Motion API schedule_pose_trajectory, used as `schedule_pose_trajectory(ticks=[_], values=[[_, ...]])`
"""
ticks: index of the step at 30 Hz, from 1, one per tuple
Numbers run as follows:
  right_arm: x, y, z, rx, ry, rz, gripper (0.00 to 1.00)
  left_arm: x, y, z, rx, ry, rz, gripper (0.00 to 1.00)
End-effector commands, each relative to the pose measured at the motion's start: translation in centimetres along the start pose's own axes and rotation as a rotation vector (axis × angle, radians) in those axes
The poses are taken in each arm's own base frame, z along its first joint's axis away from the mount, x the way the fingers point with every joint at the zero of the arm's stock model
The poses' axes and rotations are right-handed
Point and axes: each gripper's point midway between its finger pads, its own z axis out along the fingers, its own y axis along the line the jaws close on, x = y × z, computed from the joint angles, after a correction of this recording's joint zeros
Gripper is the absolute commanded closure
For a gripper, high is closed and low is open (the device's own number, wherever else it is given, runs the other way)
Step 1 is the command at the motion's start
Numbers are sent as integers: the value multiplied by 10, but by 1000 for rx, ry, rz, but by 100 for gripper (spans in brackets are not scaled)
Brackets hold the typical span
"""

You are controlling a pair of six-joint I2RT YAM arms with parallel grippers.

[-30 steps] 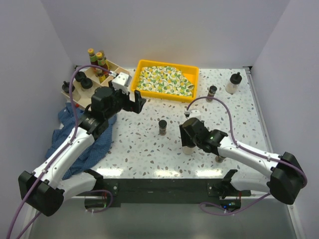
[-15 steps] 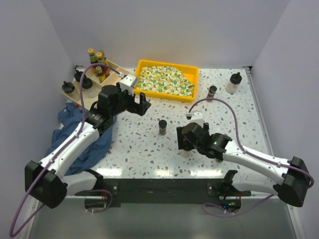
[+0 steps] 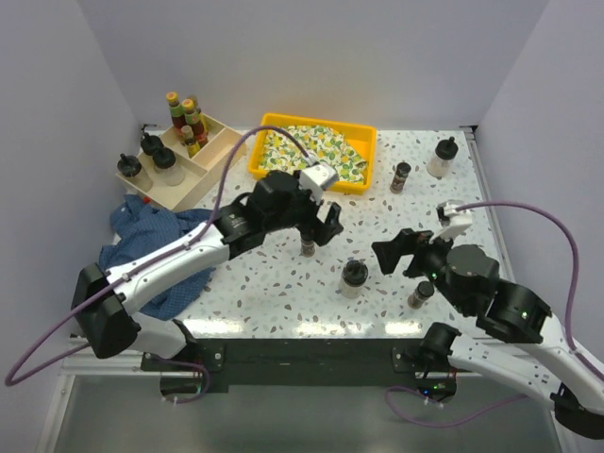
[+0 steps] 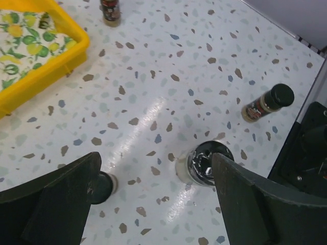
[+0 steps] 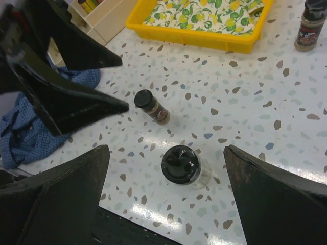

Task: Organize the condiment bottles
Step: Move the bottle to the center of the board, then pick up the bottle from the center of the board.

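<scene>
A clear squat bottle (image 3: pixel 354 276) with a black knobbed cap stands free at the front middle of the table. It also shows in the left wrist view (image 4: pixel 204 163) and the right wrist view (image 5: pixel 181 164). A brown spice jar (image 3: pixel 308 241) stands just behind it, also seen from the right wrist (image 5: pixel 152 105). My left gripper (image 3: pixel 321 225) is open and empty above that jar. My right gripper (image 3: pixel 401 253) is open and empty, to the right of the squat bottle and raised above it. Another spice jar (image 3: pixel 420 293) stands at the front right.
A spice jar (image 3: pixel 401 176) and a second squat bottle (image 3: pixel 441 159) stand at the back right. The pale wooden box (image 3: pixel 203 160) at the back left holds several bottles. The yellow tray (image 3: pixel 274 123) sits at the back middle. A blue cloth (image 3: pixel 151 250) lies at the left.
My left arm has swung right from the wooden box to over the middle spice jar. My right gripper has come off the squat bottle and drawn back to the right.
</scene>
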Motion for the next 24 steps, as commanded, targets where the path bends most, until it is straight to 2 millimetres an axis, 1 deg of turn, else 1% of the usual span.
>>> schedule_pose_trajectory(ticks=[1,2,3,4,5,6,10,12,13,14,16,17,21,24], values=[[-19,-12,-21,12,-61,-2,1,13,-39,15,15,57,59,6],[-22,-14,-24,12,-72,2,2,17,-47,22,27,73,68,6],[-25,-17,-30,8,-92,8,1,23,-66,24,65,89,97,5],[-27,-19,-33,4,-104,15,1,23,-68,28,47,91,111,4],[-30,-21,-35,5,-117,20,1,35,-76,34,33,124,143,1],[-34,-23,-41,0,-140,32,1,39,-79,38,27,138,154,0],[-47,-31,-54,4,-194,41,1,50,-96,50,36,176,191,0],[-52,-36,-58,21,-216,37,1,60,-98,58,33,203,198,0],[-54,-37,-59,22,-220,35,1,58,-99,60,32,203,197,0],[-55,-38,-61,25,-224,34,1,66,-96,63,17,231,200,0],[-55,-41,-62,33,-224,32,1,68,-96,65,3,241,196,0],[-54,-41,-63,33,-220,32,1,75,-92,67,-17,261,196,1],[-49,-43,-61,36,-212,38,1,92,-93,72,-7,297,201,2],[-47,-42,-59,31,-209,20,1,106,-88,75,-19,329,208,3]])
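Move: The black-capped bottle stands about 5 cm back of the left hand and 8 cm to its right, its middle some 18 cm below. From that hand, the left shaker is about 5 cm ahead and 3 cm to the left, the right shaker roughly 8 cm back and 24 cm to the right, both some 20 cm lower. From the right hand the bottle lies about 4 cm ahead, 5 cm left and 22 cm down. The empty left hand, fingers wide, comes down about 11 cm while swinging back and to the right onto the black-capped bottle, the sideways travel mostly done by halfway and the rest nearly straight down, its fingers tipping some 20 degrees more steeply downward until they stand either side of the cap without closing. The right hand, open and empty, clears away from the bottle, going about 7 cm right and 4 cm up before it stops. ##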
